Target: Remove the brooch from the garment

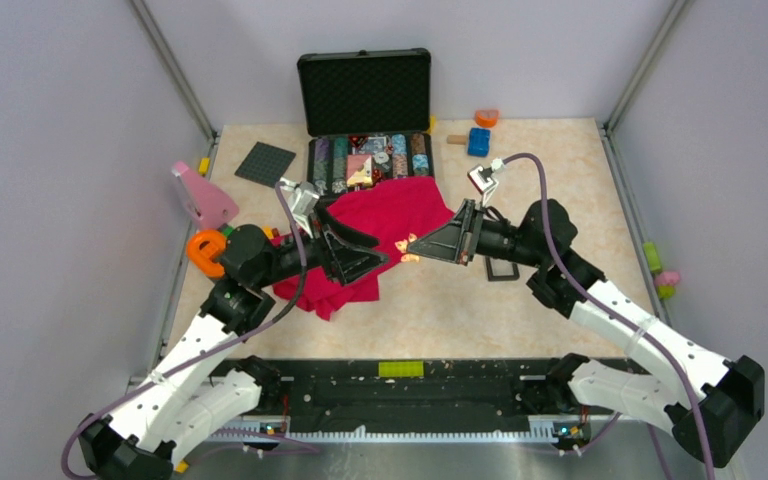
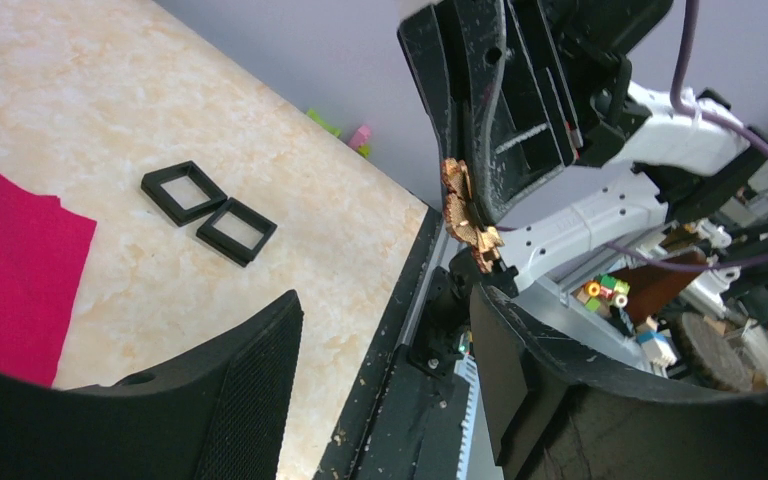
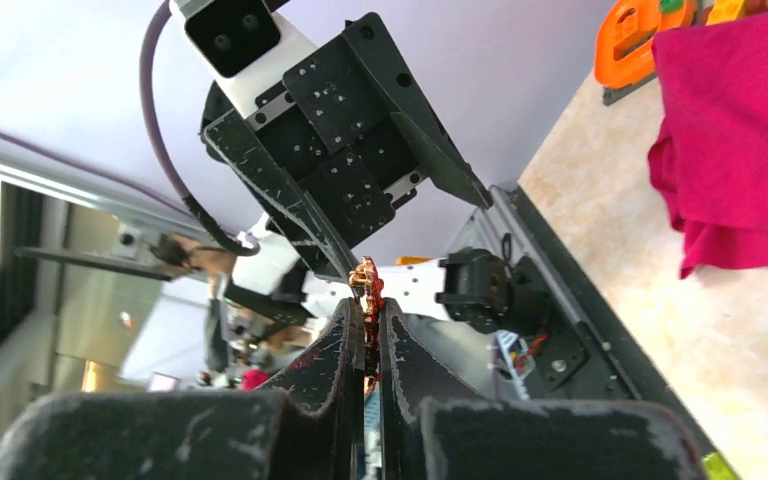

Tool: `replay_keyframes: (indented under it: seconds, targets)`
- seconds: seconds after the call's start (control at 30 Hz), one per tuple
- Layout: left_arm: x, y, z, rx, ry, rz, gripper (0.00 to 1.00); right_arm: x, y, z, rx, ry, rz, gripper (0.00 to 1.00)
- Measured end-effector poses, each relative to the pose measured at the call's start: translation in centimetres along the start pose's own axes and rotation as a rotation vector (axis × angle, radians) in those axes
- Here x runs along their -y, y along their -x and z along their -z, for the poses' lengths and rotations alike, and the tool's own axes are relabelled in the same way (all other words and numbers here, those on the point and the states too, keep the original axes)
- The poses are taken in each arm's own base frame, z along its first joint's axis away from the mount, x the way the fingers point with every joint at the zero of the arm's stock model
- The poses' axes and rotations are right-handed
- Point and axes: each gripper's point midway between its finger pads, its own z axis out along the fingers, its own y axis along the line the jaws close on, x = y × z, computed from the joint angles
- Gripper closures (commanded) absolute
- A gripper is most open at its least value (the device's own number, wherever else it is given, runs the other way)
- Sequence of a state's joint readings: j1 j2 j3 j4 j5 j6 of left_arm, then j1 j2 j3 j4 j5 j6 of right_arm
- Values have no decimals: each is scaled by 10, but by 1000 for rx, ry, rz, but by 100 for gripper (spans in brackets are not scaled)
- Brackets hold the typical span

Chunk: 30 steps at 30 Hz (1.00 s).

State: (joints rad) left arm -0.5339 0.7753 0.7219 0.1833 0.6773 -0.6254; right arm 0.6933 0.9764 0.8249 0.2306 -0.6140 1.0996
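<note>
The brooch (image 3: 368,285), a tiny orange-red spiky ornament with a golden glint, is pinched between the fingertips of my right gripper (image 3: 368,306), which is shut on it. It hangs in the air just off the front edge of the garment (image 1: 390,212), a crumpled magenta cloth lying on the table, and no cloth clings to it. My left gripper (image 2: 388,300) is open with nothing between its fingers. Its tips face the right gripper (image 1: 412,243) and stand just short of the brooch (image 2: 465,215). From above, the brooch (image 1: 405,248) shows between the two grippers' tips.
An open black case (image 1: 365,95) of colourful pieces stands behind the cloth. A black baseplate (image 1: 265,163), a pink piece (image 1: 203,195) and an orange ring toy (image 1: 206,250) lie at left. Blue (image 1: 478,141) and orange (image 1: 486,117) blocks lie back right. Two black square frames (image 2: 210,208) lie under the right arm.
</note>
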Motion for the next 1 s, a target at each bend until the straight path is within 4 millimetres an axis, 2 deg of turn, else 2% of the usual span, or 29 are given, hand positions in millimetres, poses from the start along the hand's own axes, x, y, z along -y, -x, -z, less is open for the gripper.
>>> replay_keyframes:
  seconds: [0.13, 0.3, 0.53, 0.7, 0.83, 1.0]
  targets:
    - [-3, 11, -5, 0, 24, 77, 33, 1, 3, -1, 12, 4, -118, 100]
    - [-6, 11, -8, -12, 28, 180, 38, 14, -2, -2, -1, -31, -176, 100]
    - [2, 8, -12, -46, -32, 236, 57, 20, -4, -3, -47, -80, -47, 100]
    - [3, 0, -17, -97, -79, 272, 57, 31, -10, -7, -113, -91, 54, 100]
    - [2, -6, -17, -119, -87, 277, 60, 43, -15, -8, -142, -111, 94, 100]
    - [1, -10, -16, -134, -93, 261, 63, 44, -17, -7, -157, -101, 129, 100]
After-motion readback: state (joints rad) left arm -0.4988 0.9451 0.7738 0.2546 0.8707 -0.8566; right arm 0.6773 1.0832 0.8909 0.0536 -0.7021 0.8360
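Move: The brooch, pinched in the right fingertips and sticking out about 1 cm to their left, lies about 6 cm to the right of the left hand, 1 cm back and some 4 cm higher. From the right hand, the open left fingertips are about 6 cm left, 1 cm ahead and 4 cm below. The garment lies some 13 cm ahead of the left hand, 3 cm left and 30 cm below. The black frames are roughly 11 cm ahead of the right hand, 18 cm right and 32 cm below. Keeping its shut pinch on the brooch, the right hand sinks about 4.5 cm to the left fingers' height, its tips dipping some 10 degrees. The left hand edges forward and up a centimetre, then comes back down and about 2 cm right towards the brooch, rolling some 15 degrees, swinging slightly clockwise and closing its fingers to roughly half their starting gap without gripping. ##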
